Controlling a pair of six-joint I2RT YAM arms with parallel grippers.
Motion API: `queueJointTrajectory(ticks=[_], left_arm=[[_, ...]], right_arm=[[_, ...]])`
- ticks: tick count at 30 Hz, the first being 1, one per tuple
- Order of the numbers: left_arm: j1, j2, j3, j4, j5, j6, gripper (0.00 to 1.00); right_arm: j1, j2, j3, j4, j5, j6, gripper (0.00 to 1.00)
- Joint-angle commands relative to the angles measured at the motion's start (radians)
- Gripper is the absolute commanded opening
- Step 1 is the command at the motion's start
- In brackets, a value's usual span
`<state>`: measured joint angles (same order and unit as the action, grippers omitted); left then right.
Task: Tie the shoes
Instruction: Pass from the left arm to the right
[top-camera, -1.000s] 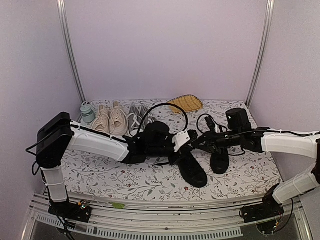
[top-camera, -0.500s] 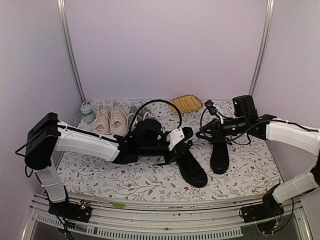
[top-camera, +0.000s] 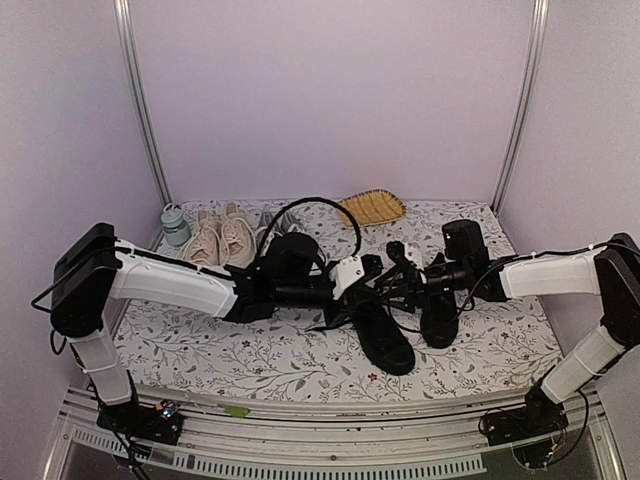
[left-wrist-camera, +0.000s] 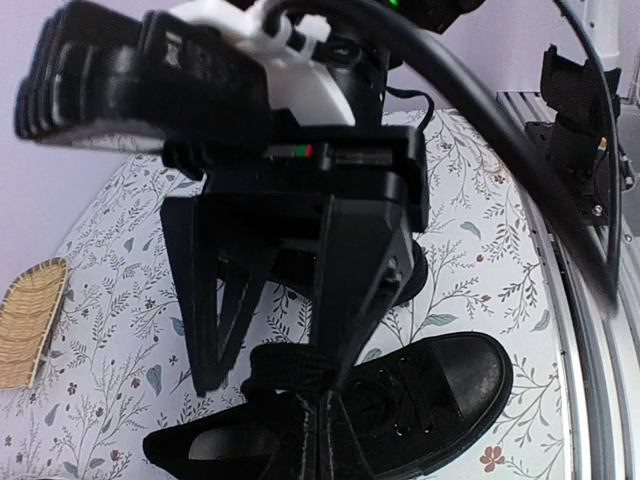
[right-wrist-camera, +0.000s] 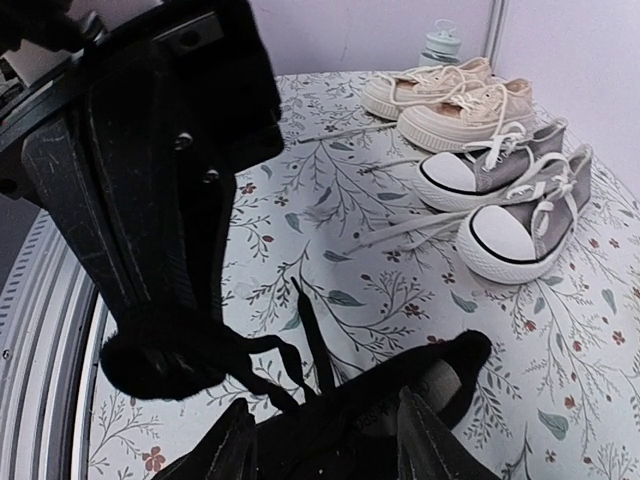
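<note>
Two black shoes lie mid-table, one (top-camera: 385, 340) toe toward me, the other (top-camera: 440, 320) just right of it. My left gripper (top-camera: 368, 272) hovers over the nearer shoe's (left-wrist-camera: 450, 385) heel end, shut (left-wrist-camera: 322, 402) on a bunched black lace (left-wrist-camera: 285, 365). The right wrist view shows that bunch (right-wrist-camera: 160, 365) hanging from the left fingers, with a loose lace end (right-wrist-camera: 312, 325) lying on the cloth. My right gripper (top-camera: 392, 278) faces the left one at close range. It stands open (right-wrist-camera: 325, 405) over the shoe's collar (right-wrist-camera: 470, 350), nothing between its fingers.
A beige pair (top-camera: 222, 240) and a grey pair with white toe caps (top-camera: 275, 225) stand at the back left, beside a pale bottle (top-camera: 175, 222). A yellow woven tray (top-camera: 370, 208) lies at the back centre. A metal rail (top-camera: 330, 430) runs along the near edge.
My right gripper opened, swung up and back to the right, then came down and left again close to the left gripper. The left gripper stayed shut and shifted slightly.
</note>
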<state>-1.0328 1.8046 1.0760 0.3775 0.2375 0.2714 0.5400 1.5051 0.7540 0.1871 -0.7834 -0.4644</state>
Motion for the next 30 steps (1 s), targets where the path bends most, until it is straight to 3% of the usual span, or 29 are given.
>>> queueJointTrajectory(ticks=[1,5,10,11,13,16,23,28,30], left_arm=[[0.019,0.0,0.031,-0.033,0.052,0.028,0.0],[0.035,-0.005,0.025,-0.03,0.083,0.029,0.0],[0.049,-0.013,0.024,-0.044,0.095,0.024,0.0],[0.054,-0.013,0.024,-0.044,0.114,0.02,0.0],[0.059,-0.015,0.024,-0.054,0.161,0.023,0.0],[0.065,-0.02,0.015,-0.058,0.212,0.035,0.0],[0.078,-0.004,0.037,-0.078,0.253,0.037,0.0],[0.086,0.002,0.036,-0.083,0.282,0.037,0.0],[0.088,0.0,0.034,-0.09,0.284,0.036,0.0]], right_arm=[[0.053,0.058,-0.012,0.143,-0.052,-0.015,0.48],[0.054,0.075,-0.018,0.188,-0.062,0.009,0.4],[0.054,0.075,-0.019,0.191,-0.083,0.012,0.07],[0.054,0.076,-0.021,0.19,-0.087,0.012,0.05],[0.054,0.079,-0.021,0.19,-0.085,0.011,0.05],[0.054,0.094,-0.017,0.191,-0.077,0.007,0.15],[0.053,0.156,0.013,0.194,-0.086,0.001,0.16],[0.054,0.119,-0.009,0.203,-0.073,0.014,0.02],[0.054,0.094,-0.029,0.212,-0.037,0.021,0.01]])
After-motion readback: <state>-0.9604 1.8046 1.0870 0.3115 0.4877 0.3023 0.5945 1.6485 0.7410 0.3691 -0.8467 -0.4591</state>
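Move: The lace held bunched in the left fingertips is what the right hand goes for: its free part lies about 3 cm left, 1 cm back and 2 cm below the half-open right fingers, and some 4 cm right of the left hand, about level. The near black shoe's middle is roughly 5 cm back of the right hand, 1 cm left and 9 cm below. The other black shoe lies 12 cm to its right, about level fore and aft, and as low. The lace stays pinched in the shut left fingers while the right hand slides about 3 cm left and 1 cm back to it, closing from half open, slackening slightly, then sinking some 2.5 cm and shutting to pinch the strand beside the bunch. The left hand eases about 1 cm left and back, turning some 10 degrees clockwise. ##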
